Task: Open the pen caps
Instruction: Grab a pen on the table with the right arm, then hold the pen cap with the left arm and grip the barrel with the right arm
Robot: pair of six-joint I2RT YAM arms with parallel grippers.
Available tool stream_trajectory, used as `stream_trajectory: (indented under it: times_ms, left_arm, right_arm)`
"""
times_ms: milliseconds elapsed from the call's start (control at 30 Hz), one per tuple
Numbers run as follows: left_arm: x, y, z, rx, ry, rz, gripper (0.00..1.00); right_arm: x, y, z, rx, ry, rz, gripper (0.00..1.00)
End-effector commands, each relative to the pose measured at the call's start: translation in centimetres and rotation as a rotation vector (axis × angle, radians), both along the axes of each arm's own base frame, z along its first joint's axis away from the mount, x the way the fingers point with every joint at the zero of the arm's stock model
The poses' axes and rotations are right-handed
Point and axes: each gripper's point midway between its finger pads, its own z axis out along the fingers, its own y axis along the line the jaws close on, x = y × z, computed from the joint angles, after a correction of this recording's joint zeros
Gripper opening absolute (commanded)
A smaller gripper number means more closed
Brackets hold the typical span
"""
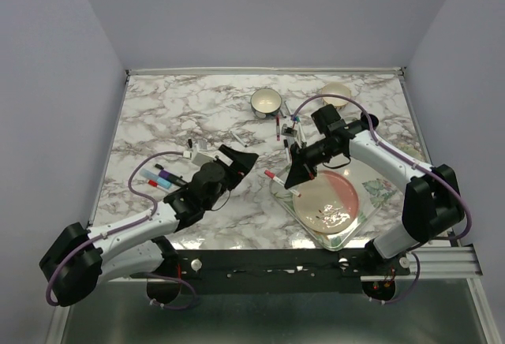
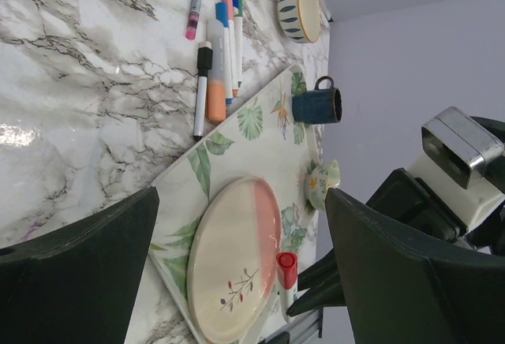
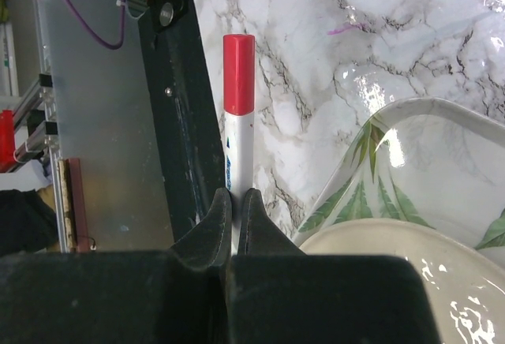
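Observation:
My right gripper is shut on the white barrel of a marker pen whose red pen cap sticks out beyond the fingertips. From above, this pen hangs by the tray's left edge, its red cap pointing left, with the right gripper around it. My left gripper stands wide open a short way to the left, nothing between its fingers. In the left wrist view, the left gripper faces the same red cap. More pens with coloured ends lie at the left.
A leaf-patterned tray holds a pink-and-cream plate. Several pens lie mid-table, also in the left wrist view. A bowl and a cup stand at the back. A dark mug and a small floral cup stand by the tray.

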Motion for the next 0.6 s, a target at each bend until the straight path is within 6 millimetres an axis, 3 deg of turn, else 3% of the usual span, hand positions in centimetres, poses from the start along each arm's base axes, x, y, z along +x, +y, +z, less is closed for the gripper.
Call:
stream_trajectory:
  times_ms: [0, 167, 567]
  left_arm:
    - [1.3, -0.3, 1.3, -0.012, 0.003, 0.076, 0.94]
    - [1.2, -1.5, 0.2, 0.018, 0.042, 0.062, 0.87]
    - [-0.1, -5.5, -0.9, 0.03, 0.109, 0.014, 0.61]
  right_arm:
    - [-0.4, 0.3, -0.5, 0.009, 0.007, 0.028, 0.01]
    - [-0.3, 0.4, -0.3, 0.01, 0.0, 0.028, 0.01]
    - [0.1, 0.3, -0.5, -0.008, -0.027, 0.012, 0.01]
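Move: The red cap of the pen already in the right fingers lies about 7 cm right of the left hand, 1 cm back and 2 cm lower. From the left hand, the plate's middle is some 26 cm right, 6 cm back and 14 cm below; the black-capped pen lies about 13 cm ahead, 10 cm right and 14 cm below. From the right hand, the cap is roughly 6 cm left, 2 cm ahead and 3 cm up. Left hand slides about 5 cm right to the red cap, fingers partly closing, while the right holds the pen still. ##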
